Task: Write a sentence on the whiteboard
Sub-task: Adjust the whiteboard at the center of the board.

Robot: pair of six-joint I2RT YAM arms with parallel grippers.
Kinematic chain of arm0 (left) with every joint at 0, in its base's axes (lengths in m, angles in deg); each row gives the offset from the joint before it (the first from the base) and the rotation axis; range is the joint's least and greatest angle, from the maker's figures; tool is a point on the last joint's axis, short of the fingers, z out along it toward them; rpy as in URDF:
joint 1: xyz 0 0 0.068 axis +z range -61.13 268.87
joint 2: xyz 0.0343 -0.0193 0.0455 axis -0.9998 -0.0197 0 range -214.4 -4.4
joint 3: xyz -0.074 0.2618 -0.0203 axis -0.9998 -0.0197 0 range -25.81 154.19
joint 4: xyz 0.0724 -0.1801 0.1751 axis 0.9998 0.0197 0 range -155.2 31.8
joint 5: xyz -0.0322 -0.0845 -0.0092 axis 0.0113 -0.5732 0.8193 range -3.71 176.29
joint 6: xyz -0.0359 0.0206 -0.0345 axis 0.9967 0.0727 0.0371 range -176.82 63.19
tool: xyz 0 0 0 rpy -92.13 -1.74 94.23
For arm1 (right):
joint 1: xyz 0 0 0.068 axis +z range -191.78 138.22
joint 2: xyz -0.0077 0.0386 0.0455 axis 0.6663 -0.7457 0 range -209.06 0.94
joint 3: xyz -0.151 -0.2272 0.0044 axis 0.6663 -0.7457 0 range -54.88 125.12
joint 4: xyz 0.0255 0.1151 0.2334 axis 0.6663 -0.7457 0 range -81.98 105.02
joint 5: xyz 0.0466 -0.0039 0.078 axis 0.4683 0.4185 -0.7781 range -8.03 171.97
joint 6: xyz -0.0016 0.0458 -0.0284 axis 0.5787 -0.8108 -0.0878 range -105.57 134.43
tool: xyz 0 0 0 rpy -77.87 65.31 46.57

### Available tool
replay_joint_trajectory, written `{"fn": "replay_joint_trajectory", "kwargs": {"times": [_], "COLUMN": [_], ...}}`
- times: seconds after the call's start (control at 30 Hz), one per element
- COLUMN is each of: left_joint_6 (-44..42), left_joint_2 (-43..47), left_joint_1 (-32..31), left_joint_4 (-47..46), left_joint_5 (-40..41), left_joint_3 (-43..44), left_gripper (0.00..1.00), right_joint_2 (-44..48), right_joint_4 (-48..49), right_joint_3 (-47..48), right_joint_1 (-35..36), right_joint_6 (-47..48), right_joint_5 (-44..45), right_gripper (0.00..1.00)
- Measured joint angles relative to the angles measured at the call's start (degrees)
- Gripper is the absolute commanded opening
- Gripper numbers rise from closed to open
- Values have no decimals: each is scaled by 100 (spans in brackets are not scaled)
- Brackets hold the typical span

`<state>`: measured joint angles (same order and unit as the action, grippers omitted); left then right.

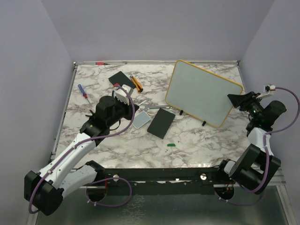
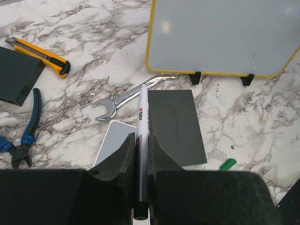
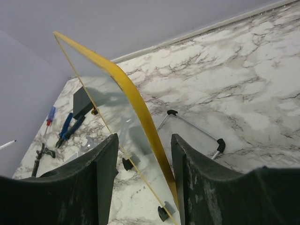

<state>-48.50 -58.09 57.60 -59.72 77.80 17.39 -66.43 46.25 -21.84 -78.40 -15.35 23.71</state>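
The whiteboard (image 1: pixel 201 91) (image 2: pixel 220 33), white with a thin yellow rim (image 3: pixel 136 108), stands tilted on small black feet at the back right of the marble table. Its face looks blank; the sentence does not show. My left gripper (image 1: pixel 127 108) (image 2: pixel 139 140) is shut on a white marker (image 2: pixel 143 108), which points toward the board from left of centre. My right gripper (image 1: pixel 234 98) (image 3: pixel 144 138) straddles the board's right edge, with the rim between its jaws and a gap on each side.
Between the marker and the board lie a dark grey slab (image 1: pixel 161 123) (image 2: pixel 176 124), a wrench (image 2: pixel 126 98) and a pale pad (image 2: pixel 115 140). A green cap (image 1: pixel 171 145) lies nearer. A utility knife (image 2: pixel 42 56), pliers (image 2: pixel 28 131), a screwdriver (image 1: pixel 82 91) and a black slab (image 1: pixel 118 78) lie left.
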Motion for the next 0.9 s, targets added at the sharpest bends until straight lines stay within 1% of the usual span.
{"fn": "replay_joint_trajectory", "kwargs": {"times": [0.13,0.33,0.6,0.67,0.73,0.9], "left_joint_6": [0,0,0,-2,-2,-7], "left_joint_2": [-13,-35,-68,-79,-103,-195], "left_joint_1": [0,-2,-74,-85,-101,-111], "left_joint_4": [0,0,0,0,0,0], "left_joint_5": [0,0,-9,-11,-17,-101], "left_joint_3": [0,0,0,0,0,0], "left_gripper": [0,0,0,0,0,0], "right_joint_2": [-2,52,380,437,468,474], "right_joint_4": [0,-4,-63,-85,-87,39], "right_joint_3": [-4,-83,-352,-398,-420,-459], "right_joint_1": [37,81,184,192,197,208], "right_joint_6": [46,129,249,282,299,286], "right_joint_5": [-7,-7,-7,-7,-7,-109], "right_gripper": [44,41,37,35,31,26]}}
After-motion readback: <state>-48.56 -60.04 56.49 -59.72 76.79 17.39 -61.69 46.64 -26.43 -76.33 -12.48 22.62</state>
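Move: The whiteboard leans upright with its right edge already between my right hand's half-open fingers. Its middle lies about 17 cm to the left, 5 cm farther out and some 5 cm lower. On the table, roughly 21 cm below that hand, the dark book lies about 38 cm left and 6 cm back, the green cap 32 cm left and 19 cm back. From my left hand the whiteboard's middle is about 35 cm right, 10 cm ahead and 6 cm lower. I close my right fingers from half open to under a third around the whiteboard's yellow right edge, and draw that edge to the left about 2.5 cm and back some 1.5 cm, sinking slightly. The wrist hardly turns; the fingers bear on the edge and take this end of the board along. ##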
